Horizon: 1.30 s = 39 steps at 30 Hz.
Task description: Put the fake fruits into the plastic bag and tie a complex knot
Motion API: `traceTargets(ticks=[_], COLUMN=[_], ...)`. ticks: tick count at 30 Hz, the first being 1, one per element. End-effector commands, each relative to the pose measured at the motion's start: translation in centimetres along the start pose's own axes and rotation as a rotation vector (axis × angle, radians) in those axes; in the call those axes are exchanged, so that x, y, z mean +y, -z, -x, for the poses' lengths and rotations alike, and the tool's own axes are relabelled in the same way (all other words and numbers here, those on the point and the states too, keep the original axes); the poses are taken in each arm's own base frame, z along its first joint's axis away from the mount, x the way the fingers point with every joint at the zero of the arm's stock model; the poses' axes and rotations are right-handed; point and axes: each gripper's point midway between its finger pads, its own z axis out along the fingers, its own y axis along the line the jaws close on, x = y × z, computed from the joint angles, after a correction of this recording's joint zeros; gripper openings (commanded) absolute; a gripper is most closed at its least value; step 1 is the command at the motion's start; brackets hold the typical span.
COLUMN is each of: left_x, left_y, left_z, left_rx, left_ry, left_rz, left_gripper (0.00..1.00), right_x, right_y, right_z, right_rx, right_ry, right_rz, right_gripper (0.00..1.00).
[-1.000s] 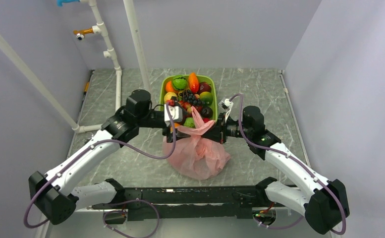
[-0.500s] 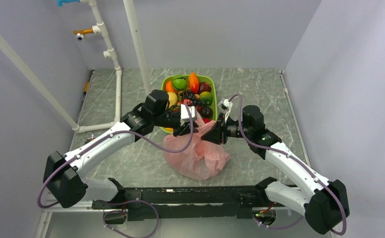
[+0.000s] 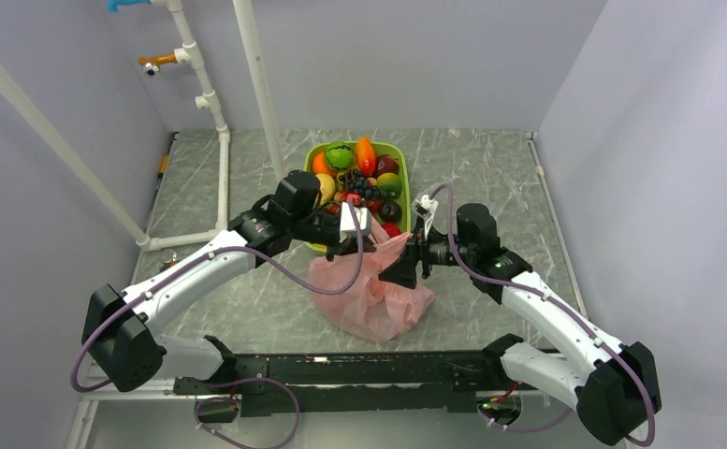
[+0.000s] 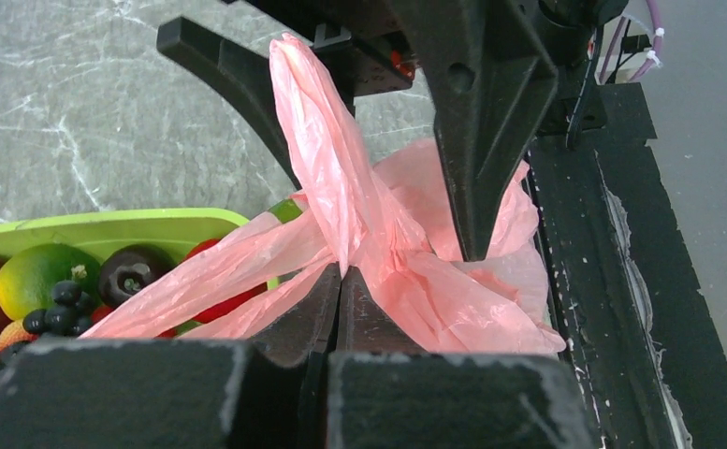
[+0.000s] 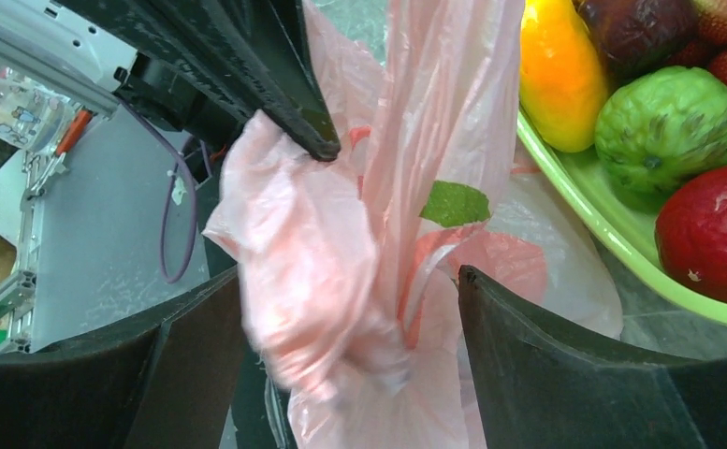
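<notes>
The pink plastic bag [image 3: 370, 297] lies on the table in front of the tray, its handles pulled up into a bunch. My left gripper [image 4: 341, 273] [image 3: 351, 247] is shut on one pink handle strip [image 4: 327, 168] at the bag's top. My right gripper [image 5: 350, 313] [image 3: 399, 269] stands open around the gathered neck of the bag [image 5: 341, 281], its fingers [image 5: 565, 374] apart on either side. A green fruit [image 5: 455, 204] shows through the plastic. More fake fruits [image 3: 357, 178] fill the tray. Whether the bunch forms a knot I cannot tell.
The lime-green tray [image 3: 309, 166] stands just behind the bag; its rim [image 5: 588, 238] lies close to my right fingers. White pipes [image 3: 211, 103] rise at the back left. Grey walls close in the table, and a black rail [image 3: 341, 369] runs along the near edge.
My left arm swung right to the bag's top and shut on a handle. My right gripper opened, let go of the handle, and dropped slightly.
</notes>
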Motion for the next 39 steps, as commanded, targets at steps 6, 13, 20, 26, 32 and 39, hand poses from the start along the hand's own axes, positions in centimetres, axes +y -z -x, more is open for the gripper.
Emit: traceTargets(ticks=[6,13,20,26,32,39], left_x=[-0.5,-0.3,2.1,7.7,9.1,7.9], left_y=[-0.6,-0.4,3.8,8.6,7.4,5.6], left_z=[0.0,-0.1,3.1,3.1,3.1,2.8], left_rx=[0.017,0.025,-0.05,-0.075,-0.072,-0.083], left_ry=[-0.126,-0.169,-0.092,0.118,0.178,0.186], left_rz=[-0.099,-0.094,0.011,0.184,0.108,-0.057], left_gripper=[0.0,0.0,0.54,0.73,0.82,0.79], right_x=[0.5,0.2,-0.3,0.5,1.6,1.7], right_y=[-1.0,-1.3,-1.2,-1.0,-1.2,-1.2], right_z=[1.7,1.4,1.5,1.7,1.7,1.6], right_rx=[-0.041,-0.025,-0.035,-0.042,-0.03,-0.014], right_ry=[0.055,0.059,0.087,0.153,0.269,0.34], right_rz=[0.09,0.094,0.063,0.084,0.11,0.109], right_gripper=[0.74,0.28,0.0,0.0,0.0,0.0])
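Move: The bag's loose twisted end sits between the right hand's open fingers, about 2 cm to that hand's left and level with its fingertips. From the left hand, still pinching the bag beside that end, it lies roughly 3 cm right, 2 cm back and 2 cm lower. The filled bag body hangs some 14 cm below the right hand and 3 cm to its left; the basket's middle is about 24 cm ahead of that hand, 5 cm left and 15 cm down. The bag end is passed across: the left hand, keeping its pinch, sinks about 2.5 cm while the right eases slightly left and down and shuts on it. Then the left opens wide, lets go and swings some 10 cm forward, left and up towards the basket, finally dipping back down and to the right. The right keeps its pinch and turns roughly 15 degrees. ##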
